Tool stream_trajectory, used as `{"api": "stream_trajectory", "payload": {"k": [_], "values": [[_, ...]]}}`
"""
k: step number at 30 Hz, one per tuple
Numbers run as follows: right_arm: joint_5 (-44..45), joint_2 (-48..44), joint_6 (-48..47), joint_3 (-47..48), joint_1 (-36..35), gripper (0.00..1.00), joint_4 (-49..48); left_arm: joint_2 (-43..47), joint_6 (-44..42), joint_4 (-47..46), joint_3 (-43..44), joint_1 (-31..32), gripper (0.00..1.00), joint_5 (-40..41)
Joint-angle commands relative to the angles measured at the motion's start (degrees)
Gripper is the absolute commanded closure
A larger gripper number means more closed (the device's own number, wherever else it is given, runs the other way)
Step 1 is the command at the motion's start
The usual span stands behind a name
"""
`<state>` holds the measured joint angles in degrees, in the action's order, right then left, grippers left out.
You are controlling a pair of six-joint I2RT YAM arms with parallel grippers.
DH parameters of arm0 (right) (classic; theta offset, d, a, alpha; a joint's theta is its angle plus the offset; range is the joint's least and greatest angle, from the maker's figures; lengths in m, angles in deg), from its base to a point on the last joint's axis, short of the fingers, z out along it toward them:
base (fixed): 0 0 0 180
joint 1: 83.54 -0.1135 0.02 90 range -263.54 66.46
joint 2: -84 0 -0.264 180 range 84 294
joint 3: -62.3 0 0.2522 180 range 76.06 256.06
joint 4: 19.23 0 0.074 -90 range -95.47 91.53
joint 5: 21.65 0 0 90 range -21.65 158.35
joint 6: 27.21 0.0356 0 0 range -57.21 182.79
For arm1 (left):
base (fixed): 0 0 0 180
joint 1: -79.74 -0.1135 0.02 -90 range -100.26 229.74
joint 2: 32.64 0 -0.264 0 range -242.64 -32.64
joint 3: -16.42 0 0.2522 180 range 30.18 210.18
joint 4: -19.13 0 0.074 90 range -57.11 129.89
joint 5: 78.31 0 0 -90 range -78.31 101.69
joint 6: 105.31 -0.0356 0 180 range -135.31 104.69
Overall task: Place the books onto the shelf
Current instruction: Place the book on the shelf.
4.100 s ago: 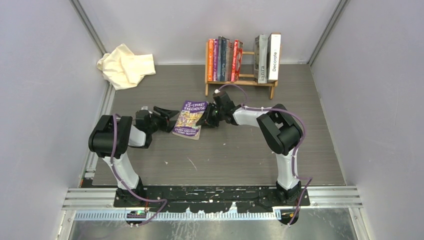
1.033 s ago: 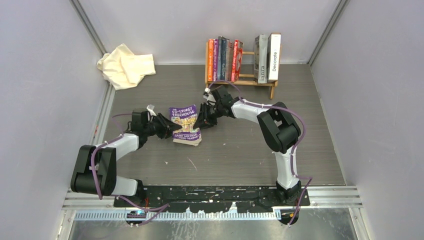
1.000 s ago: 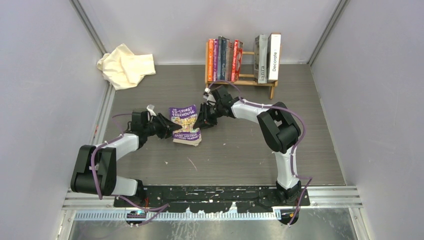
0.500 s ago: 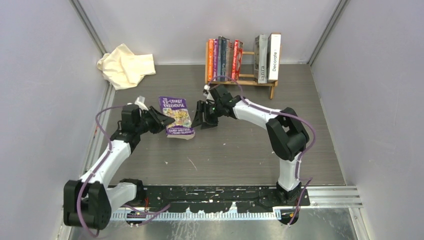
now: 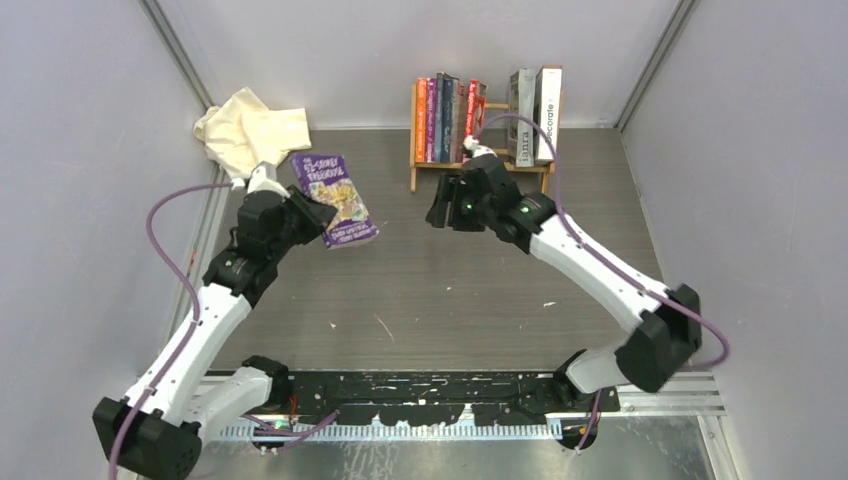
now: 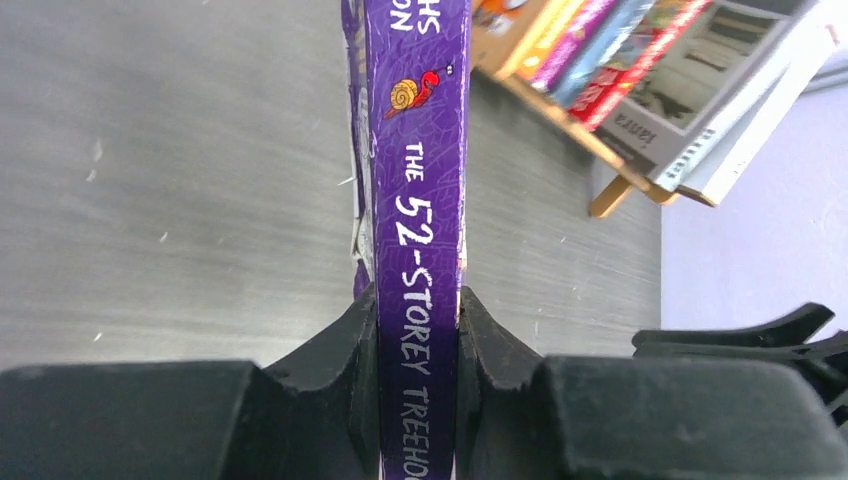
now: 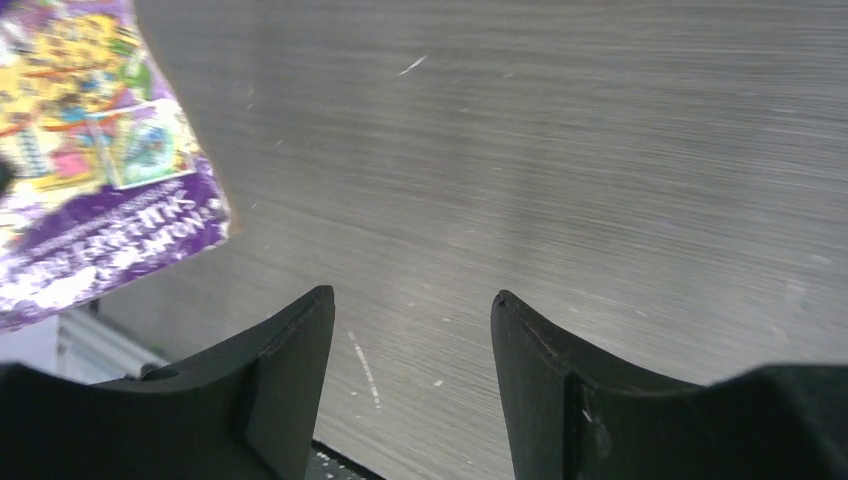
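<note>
A purple book (image 5: 334, 199) titled "The 52-Storey Treehouse" hangs above the table at the left, its spine (image 6: 418, 180) clamped in my left gripper (image 5: 310, 216), which is shut on it. The wooden shelf (image 5: 482, 160) stands at the back with several books (image 5: 447, 118) upright on it, a white one reading "Decorate" (image 5: 547, 112) at its right end. My right gripper (image 5: 440, 213) is open and empty, raised in front of the shelf. In the right wrist view its fingers (image 7: 300, 340) frame bare table, with the purple book's cover (image 7: 90, 170) at the upper left.
A crumpled cream cloth (image 5: 250, 128) lies in the back left corner, just behind the held book. Grey walls close in the table on three sides. The shelf (image 6: 610, 170) and its books show at the upper right of the left wrist view.
My left arm lifted the purple book off the table and carried it back-left. My right gripper let go of it, opened, and pulled back up toward the shelf.
</note>
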<state>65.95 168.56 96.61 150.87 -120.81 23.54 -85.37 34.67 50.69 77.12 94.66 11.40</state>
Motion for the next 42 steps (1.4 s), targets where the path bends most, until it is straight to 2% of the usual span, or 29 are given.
{"api": "stream_trajectory", "payload": {"k": [1, 6, 11, 17, 26, 42], "values": [[18.1, -10.6, -1.0, -2.8, 0.1, 0.36, 6.2, -3.5, -8.6, -8.0, 14.0, 12.5, 1.0, 18.4], [27.3, -19.8, 1.7, -6.2, 0.6, 0.36, 9.5, -19.1, -20.2, -14.0, 29.8, 27.4, 1.0, 30.7], [32.6, -24.7, 1.8, -6.8, 1.9, 0.37, 12.1, -34.1, -30.0, -20.5, 45.0, 34.2, 1.0, 34.2], [38.7, -29.6, 2.4, -8.1, 2.8, 0.37, 13.6, -47.7, -37.2, -28.1, 56.7, 34.9, 1.0, 33.7], [44.1, -33.3, 3.0, -9.5, 3.5, 0.38, 16.7, -60.4, -40.8, -36.6, 64.7, 34.8, 1.0, 34.7], [46.4, -36.6, 2.4, -11.5, 4.1, 0.39, 18.5, -80.0, -42.0, -34.8, 85.8, 33.6, 1.0, 35.3]]}}
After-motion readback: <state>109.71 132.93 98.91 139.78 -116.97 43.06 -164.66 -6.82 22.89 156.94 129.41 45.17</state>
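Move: The left hand holds the purple book; its goal, the gap on the shelf, lies about 25 cm ahead and 35 cm to its right, around 8 cm lower. The red book borders the gap some 5 cm left of its middle, the gray book about 6 cm right of it, and the white book a further 6 cm right. From the empty right hand the gap is some 25 cm ahead, 12 cm to the right and 6 cm lower. Rightward and up at first, then forward and slightly down, the left hand sweeps the still-pinched purple book some 35 cm right and 20 cm forward to the shelf gap, tipping its fingers up to about level and rolling its left side up as it goes. The right hand, open and empty, clears out to the right and a little up and back, turning clockwise. ##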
